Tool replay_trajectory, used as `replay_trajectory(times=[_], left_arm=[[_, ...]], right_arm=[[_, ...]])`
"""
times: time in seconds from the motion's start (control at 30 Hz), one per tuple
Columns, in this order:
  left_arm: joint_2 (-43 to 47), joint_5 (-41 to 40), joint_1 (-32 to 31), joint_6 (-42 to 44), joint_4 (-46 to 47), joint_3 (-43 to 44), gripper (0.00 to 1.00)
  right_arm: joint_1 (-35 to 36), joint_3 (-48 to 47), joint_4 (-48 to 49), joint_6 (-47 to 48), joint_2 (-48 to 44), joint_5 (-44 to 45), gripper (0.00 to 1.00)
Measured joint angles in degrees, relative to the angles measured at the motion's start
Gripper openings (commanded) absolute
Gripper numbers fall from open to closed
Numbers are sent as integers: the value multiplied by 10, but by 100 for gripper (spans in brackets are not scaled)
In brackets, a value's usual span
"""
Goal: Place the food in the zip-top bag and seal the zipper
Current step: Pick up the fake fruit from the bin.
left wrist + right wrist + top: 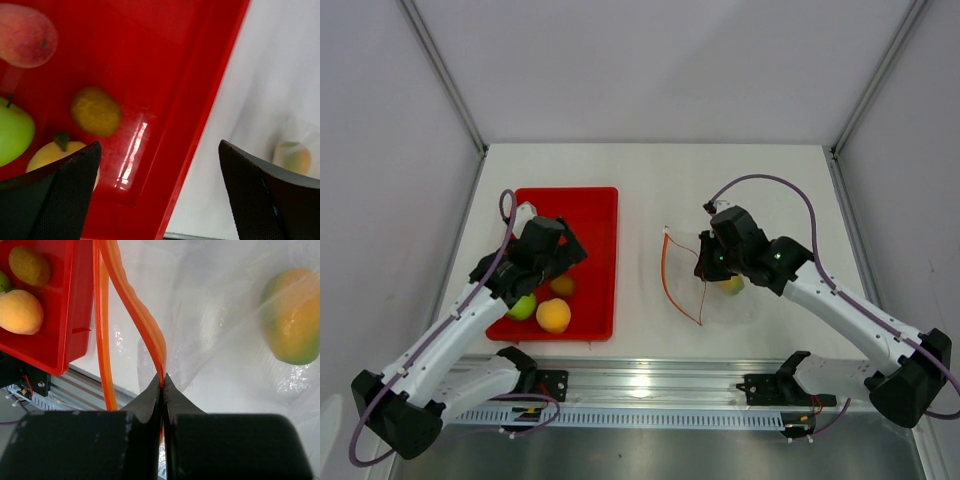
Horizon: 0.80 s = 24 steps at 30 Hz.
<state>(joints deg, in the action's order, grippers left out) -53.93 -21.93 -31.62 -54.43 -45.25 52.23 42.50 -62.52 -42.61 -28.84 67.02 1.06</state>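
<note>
The food lies mostly in the red tray (595,215): a green apple (523,306), an orange ball (553,315) and a small brown fruit (562,286). A peach-pink fruit (25,35) shows in the left wrist view. My left gripper (159,150) hangs open above the tray with nothing between its fingers. The clear zip-top bag (728,300) lies right of the tray with a yellow-green fruit (292,315) inside. The orange zipper (135,305) gapes apart, and my right gripper (163,377) is shut on one strip of it.
A metal rail (650,385) runs along the near table edge, holding both arm bases. White enclosure walls stand left, right and behind. Bare white tabletop (650,170) stretches behind the tray and bag.
</note>
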Motion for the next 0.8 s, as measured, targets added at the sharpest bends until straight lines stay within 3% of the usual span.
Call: replay_trajectory(times=[0.2,0.37,0.57,0.8], left_arm=[[-50,7,75,-28,-51,22,100],[-160,14,118,-66,-130,102,99],[-293,38,132,-74,-171,158,99],[-310,48,137,-94,-176,146,99]], right_arm=[[0,2,0,2,-2,0,0],[0,2,-1,2,-4,2,0],[0,8,-3,3,-8,6,0],[0,8,-4,4,-13,17,0]])
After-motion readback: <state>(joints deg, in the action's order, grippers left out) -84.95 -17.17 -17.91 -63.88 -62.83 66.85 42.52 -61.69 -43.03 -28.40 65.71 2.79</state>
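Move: The left hand is open and empty over the bin's right part. The brown fruit lies about 13 cm below it, some 4 cm to the left and 1 cm ahead. The orange peach is roughly 6 cm back and 6 cm left of the hand, the green apple 3 cm back and 13 cm left, the red peach 5 cm ahead and 12 cm left. From the right hand, the brown fruit lies about 28 cm left, 3 cm ahead and 14 cm below. Down about 7.5 cm into the space over the bin, after sweeping some 4 cm left in the first half, the left hand closes in on the brown fruit, ending slightly farther forward. The wrist tips about 30 degrees so the fingers point nearly straight down, while turning counter-clockwise some 20 degrees; the fingers stay wide open and stop short of the fruit. ##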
